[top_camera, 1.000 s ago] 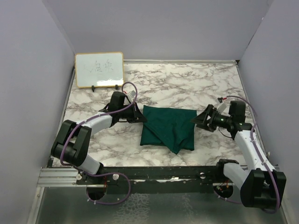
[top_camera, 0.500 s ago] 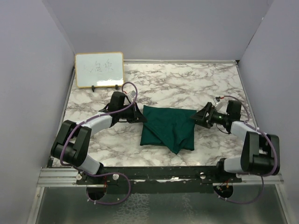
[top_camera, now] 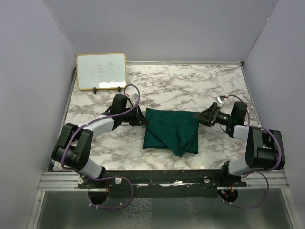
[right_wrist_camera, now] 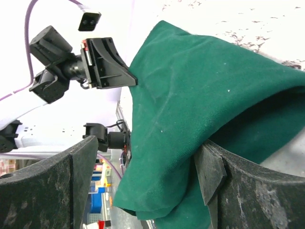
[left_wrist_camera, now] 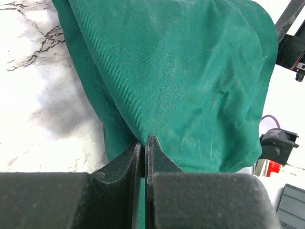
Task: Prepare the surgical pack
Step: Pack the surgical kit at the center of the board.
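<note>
The surgical pack shows only as a dark green drape [top_camera: 171, 131], folded into a bundle in the middle of the marble table; no tray, instruments or gauze show. My left gripper [top_camera: 144, 119] is shut on the drape's upper left corner, and the left wrist view has green fabric [left_wrist_camera: 190, 76] pinched between the closed jaws of that gripper [left_wrist_camera: 144, 143]. At the drape's upper right corner my right gripper [top_camera: 200, 117] stands open. In the right wrist view its jaws [right_wrist_camera: 150, 152] straddle a fold of the drape [right_wrist_camera: 190, 105], with one finger [right_wrist_camera: 212, 169] against the cloth.
A wood-framed whiteboard [top_camera: 101, 71] stands at the back left of the marble table [top_camera: 190, 86]. Grey walls close in the left, right and back sides. A black rail [top_camera: 167, 176] with both arm bases runs along the near edge.
The right arm has swung and rolled its wrist, bringing its gripper up to the drape's upper right corner with wider jaws. The left gripper and the drape have stayed put.
</note>
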Robot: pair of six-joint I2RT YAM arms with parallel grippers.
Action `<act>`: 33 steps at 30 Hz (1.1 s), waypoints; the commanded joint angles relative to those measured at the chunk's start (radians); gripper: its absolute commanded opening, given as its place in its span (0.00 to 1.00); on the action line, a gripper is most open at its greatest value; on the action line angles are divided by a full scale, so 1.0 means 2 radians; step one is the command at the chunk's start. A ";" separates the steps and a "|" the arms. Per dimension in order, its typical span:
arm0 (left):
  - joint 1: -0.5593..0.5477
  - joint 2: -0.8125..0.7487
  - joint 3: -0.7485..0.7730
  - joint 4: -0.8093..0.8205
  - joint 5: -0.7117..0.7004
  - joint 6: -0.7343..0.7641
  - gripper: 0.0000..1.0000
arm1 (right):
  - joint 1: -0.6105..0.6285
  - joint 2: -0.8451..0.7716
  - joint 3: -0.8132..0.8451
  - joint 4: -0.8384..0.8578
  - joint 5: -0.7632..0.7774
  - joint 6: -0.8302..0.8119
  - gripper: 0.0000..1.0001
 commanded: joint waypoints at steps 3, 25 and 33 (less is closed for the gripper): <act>0.001 -0.012 -0.013 0.006 0.009 -0.003 0.00 | 0.017 0.025 -0.023 0.140 -0.046 0.082 0.82; 0.008 -0.037 -0.020 -0.013 -0.005 0.008 0.00 | 0.010 -0.223 -0.021 -0.320 0.033 -0.066 0.52; 0.011 -0.041 -0.016 -0.030 -0.001 0.017 0.00 | 0.008 -0.263 0.042 -0.585 0.322 -0.112 0.48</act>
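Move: The green cloth bundle's right edge has its middle some 7 cm back from the right hand, about 1 cm to its left and 5 cm lower. From this hand, the bundle's near right corner lies roughly 17 cm back and 1 cm left, the flap's tip about 18 cm back and 10 cm left. The left hand already grips the cloth's left edge; the right edge's middle is some 26 cm to its right and 5 cm back. Back along the cloth's right edge goes the right hand, about 5 cm net, first edging left 2 cm, then rising a few centimetres before sinking again and easing back to the right. Its fingers close from wide open to about half and dip some 15 degrees, without any visible hold on the cloth. The left hand keeps its pinch, barely shifting. ##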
